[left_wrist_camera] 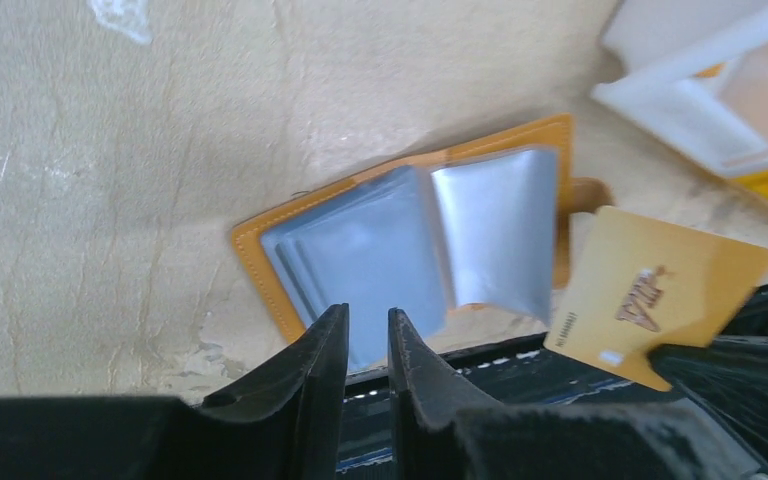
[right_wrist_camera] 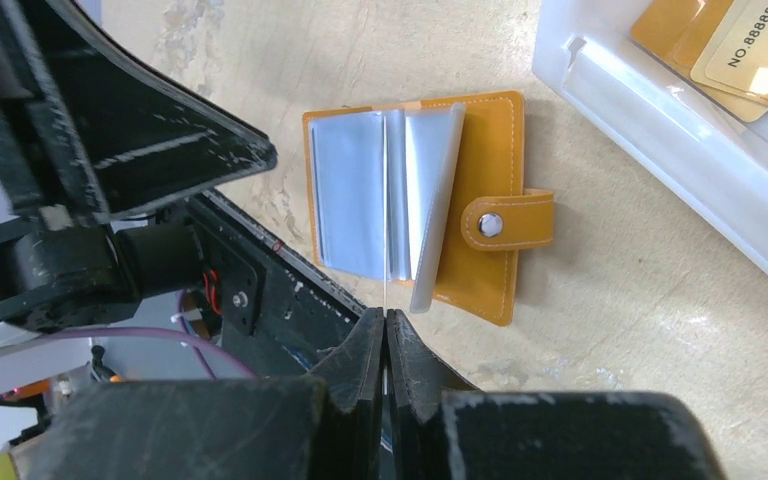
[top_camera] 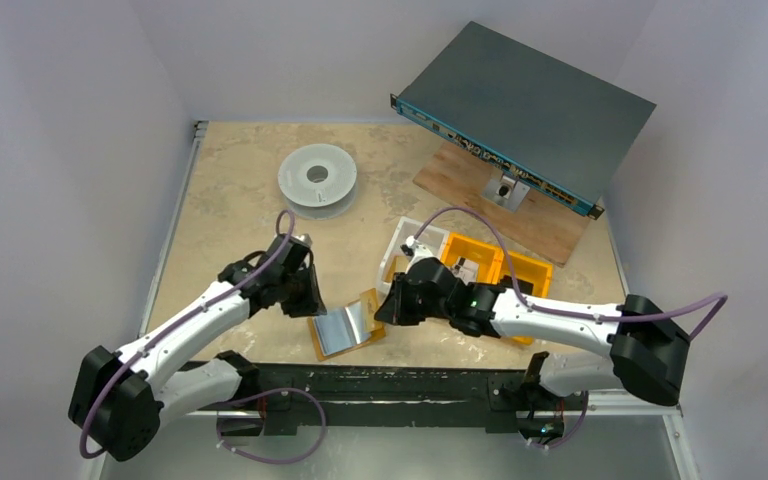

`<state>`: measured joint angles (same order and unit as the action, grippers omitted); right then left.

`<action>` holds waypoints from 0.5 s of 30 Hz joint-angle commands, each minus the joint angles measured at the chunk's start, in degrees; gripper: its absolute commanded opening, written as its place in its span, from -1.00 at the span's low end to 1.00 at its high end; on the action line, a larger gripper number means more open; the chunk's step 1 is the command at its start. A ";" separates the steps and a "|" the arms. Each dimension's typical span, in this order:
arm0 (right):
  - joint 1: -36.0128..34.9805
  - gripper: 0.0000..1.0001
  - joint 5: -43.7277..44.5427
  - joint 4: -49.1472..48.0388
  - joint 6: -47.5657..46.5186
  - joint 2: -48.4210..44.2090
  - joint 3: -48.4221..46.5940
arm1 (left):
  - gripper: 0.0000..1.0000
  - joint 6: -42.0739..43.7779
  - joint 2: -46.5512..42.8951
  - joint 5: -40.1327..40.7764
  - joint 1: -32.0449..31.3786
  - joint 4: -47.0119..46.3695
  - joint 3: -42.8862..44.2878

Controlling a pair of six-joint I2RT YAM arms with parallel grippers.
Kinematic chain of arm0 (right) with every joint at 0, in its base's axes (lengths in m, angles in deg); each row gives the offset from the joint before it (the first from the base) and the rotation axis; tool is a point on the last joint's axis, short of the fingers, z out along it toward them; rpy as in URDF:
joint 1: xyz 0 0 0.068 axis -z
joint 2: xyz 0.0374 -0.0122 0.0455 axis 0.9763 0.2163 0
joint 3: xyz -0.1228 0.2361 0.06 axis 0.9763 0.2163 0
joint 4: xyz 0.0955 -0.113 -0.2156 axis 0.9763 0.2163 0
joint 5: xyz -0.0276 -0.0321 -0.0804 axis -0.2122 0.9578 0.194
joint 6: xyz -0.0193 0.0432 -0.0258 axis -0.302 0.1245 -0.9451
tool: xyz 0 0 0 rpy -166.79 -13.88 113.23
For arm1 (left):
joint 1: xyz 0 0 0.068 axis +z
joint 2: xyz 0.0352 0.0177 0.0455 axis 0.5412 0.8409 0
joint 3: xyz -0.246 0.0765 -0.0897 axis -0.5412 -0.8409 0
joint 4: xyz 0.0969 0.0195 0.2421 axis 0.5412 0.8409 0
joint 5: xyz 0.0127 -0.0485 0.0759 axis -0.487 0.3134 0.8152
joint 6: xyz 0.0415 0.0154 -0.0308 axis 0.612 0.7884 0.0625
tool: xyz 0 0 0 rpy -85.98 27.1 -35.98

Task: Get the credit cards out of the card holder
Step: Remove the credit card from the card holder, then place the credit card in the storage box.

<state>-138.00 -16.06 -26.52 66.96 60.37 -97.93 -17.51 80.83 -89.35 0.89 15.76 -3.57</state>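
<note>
The card holder (top_camera: 345,330) lies open on the table near its front edge, a mustard-orange wallet (right_wrist_camera: 485,150) with clear plastic sleeves (left_wrist_camera: 380,250) fanned up and a snap strap (right_wrist_camera: 505,222) on one side. My right gripper (top_camera: 382,312) is just right of it, shut (right_wrist_camera: 386,315) on a thin credit card seen edge-on. In the left wrist view that gold credit card (left_wrist_camera: 660,290) hangs clear of the sleeves. My left gripper (top_camera: 305,300) hovers at the holder's left side, its jaws (left_wrist_camera: 368,315) a narrow gap apart with nothing between them.
A white tray (right_wrist_camera: 650,120) with gold cards (right_wrist_camera: 750,40) in it sits right of the holder, beside orange bins (top_camera: 520,270). A grey spool (top_camera: 317,180) stands at the back left. A rack unit (top_camera: 525,110) rests on a wooden board (top_camera: 550,225) at the back right.
</note>
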 commanded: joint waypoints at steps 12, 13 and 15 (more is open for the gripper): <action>13.43 -1.00 4.68 11.37 -4.94 -10.43 -4.40 | 0.12 3.81 -7.92 -1.15 0.39 5.49 7.54; 14.94 -1.00 4.76 11.77 -5.75 -10.69 -4.91 | 0.12 3.81 -8.19 -1.13 0.41 5.57 7.35; 17.82 -1.00 5.30 12.83 -7.51 -10.13 -6.40 | 0.14 3.66 -8.68 -1.20 0.39 5.61 6.78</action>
<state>-124.69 -12.32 -16.25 63.57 50.98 -100.12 -14.71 73.58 -89.81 0.89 20.70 1.85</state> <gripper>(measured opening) 0.004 0.563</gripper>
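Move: The right hand, holding a gold card, has the white tray that already contains cards about 13 cm ahead of it, 7 cm to its right and 9 cm below. The open card holder lies some 5 cm to its left, 1 cm ahead and 9 cm down; the nearer orange bin is about 13 cm ahead and 18 cm right. From the left hand, the holder is roughly 5 cm right, 1 cm back and 5 cm below, the tray 12 cm ahead and 16 cm right. Still pinching the gold card in its shut fingers, the right hand speeds up forward and to the right, nearly 7 cm each way, climbing 3 to 4 cm and turning about 15 degrees clockwise, away from the card holder towards the white tray. The left hand, already free, rises some 5 cm off the holder while its fingers spread to about half open. ##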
